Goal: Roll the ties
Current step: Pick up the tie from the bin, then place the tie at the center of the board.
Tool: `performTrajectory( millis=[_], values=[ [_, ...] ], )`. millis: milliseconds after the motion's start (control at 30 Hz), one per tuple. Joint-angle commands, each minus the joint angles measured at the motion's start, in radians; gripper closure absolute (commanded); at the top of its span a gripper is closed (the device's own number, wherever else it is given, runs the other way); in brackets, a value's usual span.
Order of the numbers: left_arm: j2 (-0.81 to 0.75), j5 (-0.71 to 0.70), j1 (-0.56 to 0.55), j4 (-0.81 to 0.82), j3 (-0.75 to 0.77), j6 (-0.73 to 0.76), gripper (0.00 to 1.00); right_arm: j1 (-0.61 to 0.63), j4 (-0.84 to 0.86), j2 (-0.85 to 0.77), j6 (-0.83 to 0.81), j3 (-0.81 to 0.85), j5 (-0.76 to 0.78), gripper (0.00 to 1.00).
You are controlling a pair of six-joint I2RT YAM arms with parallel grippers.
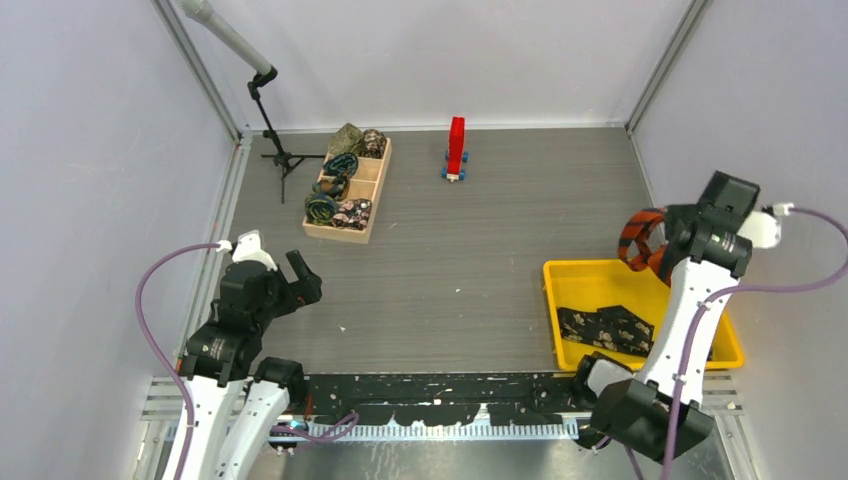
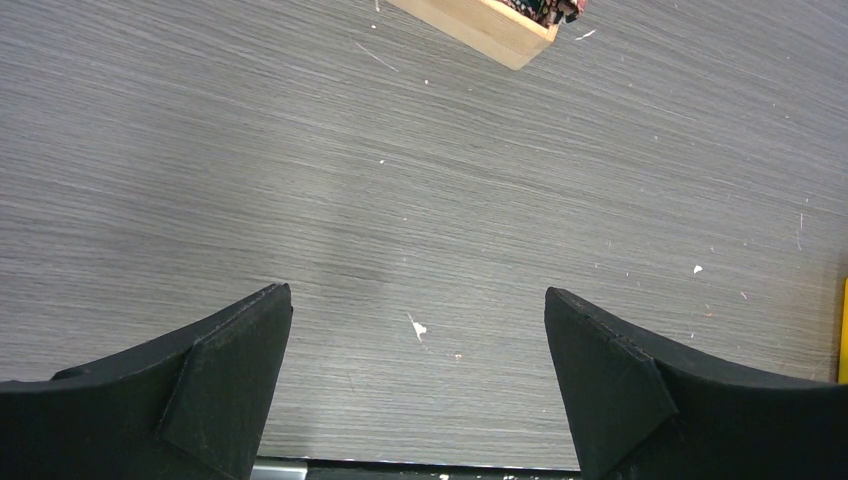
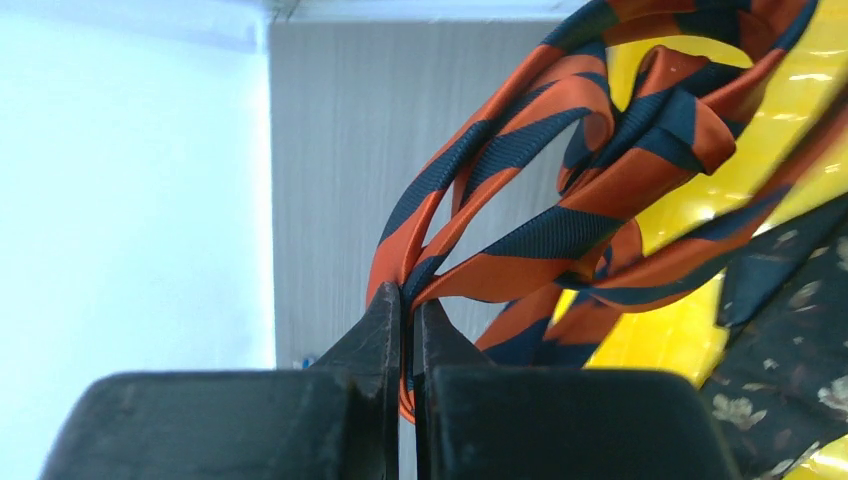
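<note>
My right gripper [image 3: 410, 300] is shut on an orange tie with dark stripes [image 3: 560, 170], pinching a fold of it between the fingertips. The tie [image 1: 640, 238] hangs in loose loops above the far corner of the yellow bin [image 1: 570, 275]. A dark tie with pale specks [image 1: 605, 328] lies in that bin and also shows below the loops [image 3: 790, 360]. Several rolled ties [image 1: 335, 185] sit in the wooden tray [image 1: 378, 190] at the back left. My left gripper [image 2: 418, 310] stands open over bare table at the near left [image 1: 298, 280], holding nothing.
A red-and-white toy block on blue wheels [image 1: 456, 148] stands at the back middle. A black microphone stand [image 1: 272, 130] rises at the back left next to the tray. A corner of the wooden tray [image 2: 490, 25] shows in the left wrist view. Pale walls enclose the table.
</note>
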Motion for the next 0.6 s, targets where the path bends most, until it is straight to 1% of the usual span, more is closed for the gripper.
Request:
performTrajectory(
  millis=[0, 67, 133, 267, 367, 433, 500, 567],
  values=[
    [-0.010, -0.014, -0.004, 0.038, 0.001, 0.006, 0.00, 0.231, -0.092, -0.008, 0.014, 0.149, 0.115, 1.00],
    [-0.012, -0.018, -0.004, 0.038, 0.002, 0.005, 0.00, 0.356, -0.125, 0.027, 0.034, 0.206, 0.148, 1.00],
    [-0.014, -0.021, -0.004, 0.037, 0.002, 0.005, 0.00, 0.471, -0.148, 0.078, 0.048, 0.251, 0.144, 1.00],
    [-0.014, -0.027, -0.003, 0.034, 0.002, 0.002, 0.00, 0.729, -0.191, 0.225, 0.038, 0.330, 0.160, 1.00],
    [-0.013, -0.031, -0.004, 0.033, 0.002, 0.003, 0.00, 0.911, -0.195, 0.338, 0.043, 0.331, 0.176, 1.00],
    [-0.012, -0.033, -0.004, 0.033, 0.002, 0.001, 0.00, 1.011, -0.163, 0.409, 0.056, 0.313, 0.162, 1.00],
    [-0.009, -0.032, -0.004, 0.033, 0.002, 0.002, 0.00, 1.104, -0.129, 0.485, 0.082, 0.299, 0.152, 1.00],
    [-0.006, -0.025, -0.004, 0.034, 0.002, 0.005, 0.00, 1.158, -0.084, 0.546, 0.087, 0.296, 0.127, 1.00]
  ],
)
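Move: The orange striped tie is already held in the right gripper. The open table it is carried to lies about 42 cm to this hand's left, roughly 2 cm ahead and 25 cm below. The yellow bin's middle is about 11 cm back, 2 cm right and 23 cm below; the black floral tie in it some 15 cm back, 6 cm left and 25 cm below. From the left hand, that open spot is about 10 cm ahead, 32 cm right and 18 cm below. Keep the right fingers shut on the striped tie and sweep it fast to the left, some 32 cm, drifting forward about 8 cm, from the bin's side towards the open table. Rise a little at first, then sink to about 5 cm below the starting height, turning the hand some 50 degrees counter-clockwise and tipping the fingers further down. ##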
